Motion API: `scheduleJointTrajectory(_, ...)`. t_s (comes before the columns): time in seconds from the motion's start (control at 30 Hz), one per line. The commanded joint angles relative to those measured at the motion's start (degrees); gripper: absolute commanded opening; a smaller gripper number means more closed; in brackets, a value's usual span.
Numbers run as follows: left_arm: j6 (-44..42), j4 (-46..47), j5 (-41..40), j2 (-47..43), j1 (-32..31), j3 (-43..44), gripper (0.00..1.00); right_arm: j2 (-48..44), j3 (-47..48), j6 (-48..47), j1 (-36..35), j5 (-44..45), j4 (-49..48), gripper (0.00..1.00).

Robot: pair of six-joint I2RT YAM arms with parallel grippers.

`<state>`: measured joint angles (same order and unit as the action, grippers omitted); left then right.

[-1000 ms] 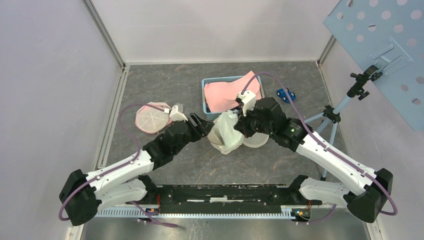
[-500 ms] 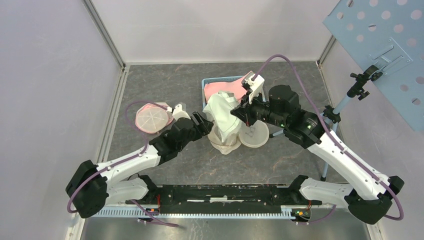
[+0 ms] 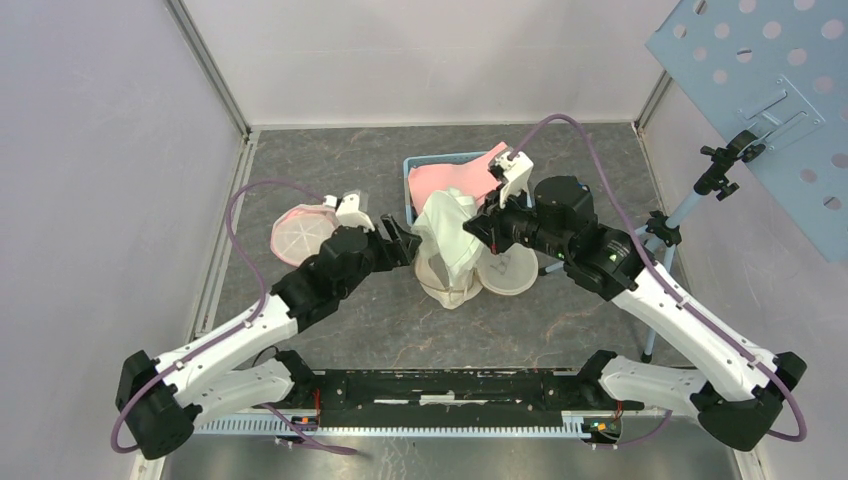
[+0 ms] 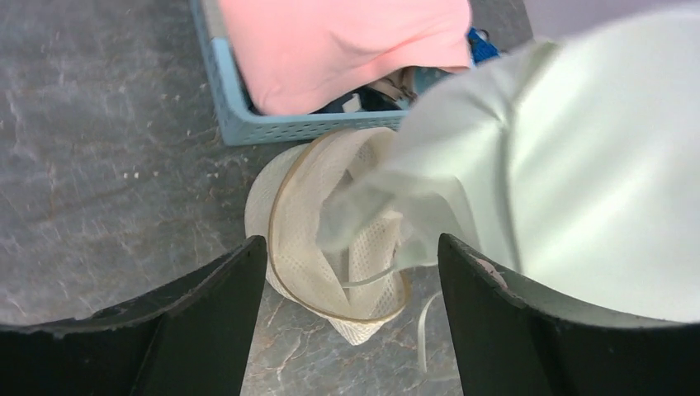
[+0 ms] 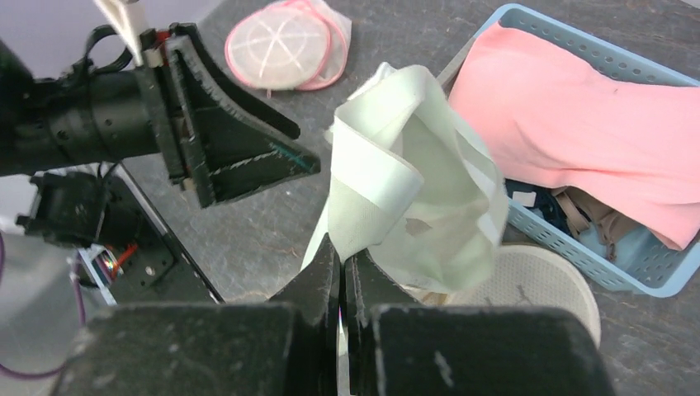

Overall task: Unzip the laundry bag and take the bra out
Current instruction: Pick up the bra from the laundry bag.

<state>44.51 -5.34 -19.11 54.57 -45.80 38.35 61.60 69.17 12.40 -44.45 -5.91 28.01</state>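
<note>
The white mesh laundry bag [image 3: 452, 291] lies open on the table, its wire-rimmed mouth [image 4: 305, 223] facing my left wrist camera. My right gripper [image 3: 472, 226] is shut on a fold of the pale green bra [image 3: 447, 232] and holds it up over the bag. In the right wrist view the bra [image 5: 404, 173] bunches just past the closed right gripper [image 5: 341, 252]. Its lower end and a thin strap hang down at the bag's mouth. My left gripper [image 3: 405, 238] stands open just left of the bag, its jaws wide apart and touching nothing [image 4: 351, 272].
A blue basket [image 3: 412, 190] with a pink cloth [image 3: 450, 180] stands right behind the bag. A round mesh panel [image 3: 508, 272] lies to the bag's right, a pink mesh pouch [image 3: 303, 232] to the left. A blue toy car [image 3: 572, 188] and a tripod [image 3: 665, 232] are at the right.
My right gripper has lifted the bra up and back, its lower end still at the bag's mouth. My left gripper has opened a little wider and drawn slightly away from the bag.
</note>
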Motion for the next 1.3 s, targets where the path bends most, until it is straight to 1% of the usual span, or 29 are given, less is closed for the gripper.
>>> scheduleJointTrajectory(0.0,-16.6,-4.9,7.1,-2.7,0.2,6.4,0.82,-3.4,-3.8,9.4,0.2,3.4,-7.3,0.0)
scheduleJointTrajectory(0.1,-24.3,-4.7,15.1,-6.0,0.2,6.4,0.82,-3.7,-5.5,13.1,0.2,1.9,-9.5,0.0)
scheduleJointTrajectory(0.2,-31.4,-3.1,21.9,-9.9,0.2,4.2,0.82,-3.0,-5.0,15.1,0.2,-0.9,-11.1,0.0)
scheduleJointTrajectory(0.4,-43.1,-5.3,30.4,-13.6,-0.1,2.1,0.79,-1.6,-2.9,15.7,0.2,-5.7,-10.8,0.0)
scheduleJointTrajectory(0.47,-46.9,-5.2,31.6,-15.5,-0.6,1.0,0.79,-1.4,-3.0,15.8,0.3,-6.8,-10.7,0.0)
scheduleJointTrajectory(0.57,-52.9,-6.2,30.4,-17.5,-1.5,0.4,0.81,-1.4,-2.9,16.2,0.3,-7.9,-10.6,0.0)
scheduleJointTrajectory(0.63,-54.9,-6.6,29.1,-18.4,-2.2,1.0,0.82,-1.5,-3.1,16.6,0.2,-7.7,-10.6,0.0)
scheduleJointTrajectory(0.77,-53.9,-6.2,25.1,-17.2,-4.6,3.0,0.82,-1.1,-4.0,18.9,0.2,-7.0,-11.5,0.0)
scheduleJointTrajectory(0.83,-52.9,-7.6,18.6,-14.6,-7.5,4.9,0.82,-1.1,-5.5,20.5,0.2,-7.1,-13.4,0.0)
scheduleJointTrajectory(0.87,-51.8,-9.5,13.4,-12.3,-8.9,6.9,0.81,-1.0,-6.2,21.3,0.3,-7.3,-14.1,0.0)
scheduleJointTrajectory(0.9,-51.4,-11.9,10.2,-9.5,-10.7,9.3,0.8,-0.8,-6.6,21.9,0.2,-7.4,-14.6,0.0)
scheduleJointTrajectory(0.93,-51.7,-14.5,8.3,-7.4,-12.8,11.5,0.8,-0.7,-6.9,22.2,0.3,-7.3,-14.8,0.0)
scheduleJointTrajectory(1.0,-52.4,-16.0,3.5,-5.1,-17.9,13.5,0.8,-0.8,-7.1,22.5,0.2,-6.3,-15.0,0.0)
scheduleJointTrajectory(1.07,-52.7,-13.5,4.3,-6.2,-20.0,12.8,0.82,-0.9,-7.1,22.3,0.2,-4.8,-14.7,0.0)
scheduleJointTrajectory(1.17,-51.6,-10.6,5.5,-7.8,-20.7,12.5,0.83,-0.9,-7.2,22.4,0.3,-3.8,-14.7,0.0)
scheduleJointTrajectory(1.27,-52.2,-10.8,1.9,-6.1,-22.1,14.2,0.85,-0.9,-7.9,23.2,0.2,-3.8,-15.9,0.0)
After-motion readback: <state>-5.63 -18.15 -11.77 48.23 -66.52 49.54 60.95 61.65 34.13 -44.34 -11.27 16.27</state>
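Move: The bra hangs from the closed right fingers, its middle some 3 cm to that hand's left, about level front to back and roughly 8 cm below. From the open left hand, the bra's middle is about 7 cm right, 2 cm ahead and 3 cm higher. The opened laundry bag stands about 7 cm to the left hand's right, 3 cm ahead and 16 cm below; the blue basket lies around 18 cm ahead and 10 cm right, 15 cm lower. The bra stays pinched in the right hand, which carries it about 3 cm left while tipping and rolling some 15 degrees. The left hand, still wide open, draws back about 10 cm and rises early on, then shifts right, rounding the bra from its left side to its near side; its fingers swing clockwise to point more rightward and its left side rolls up. ##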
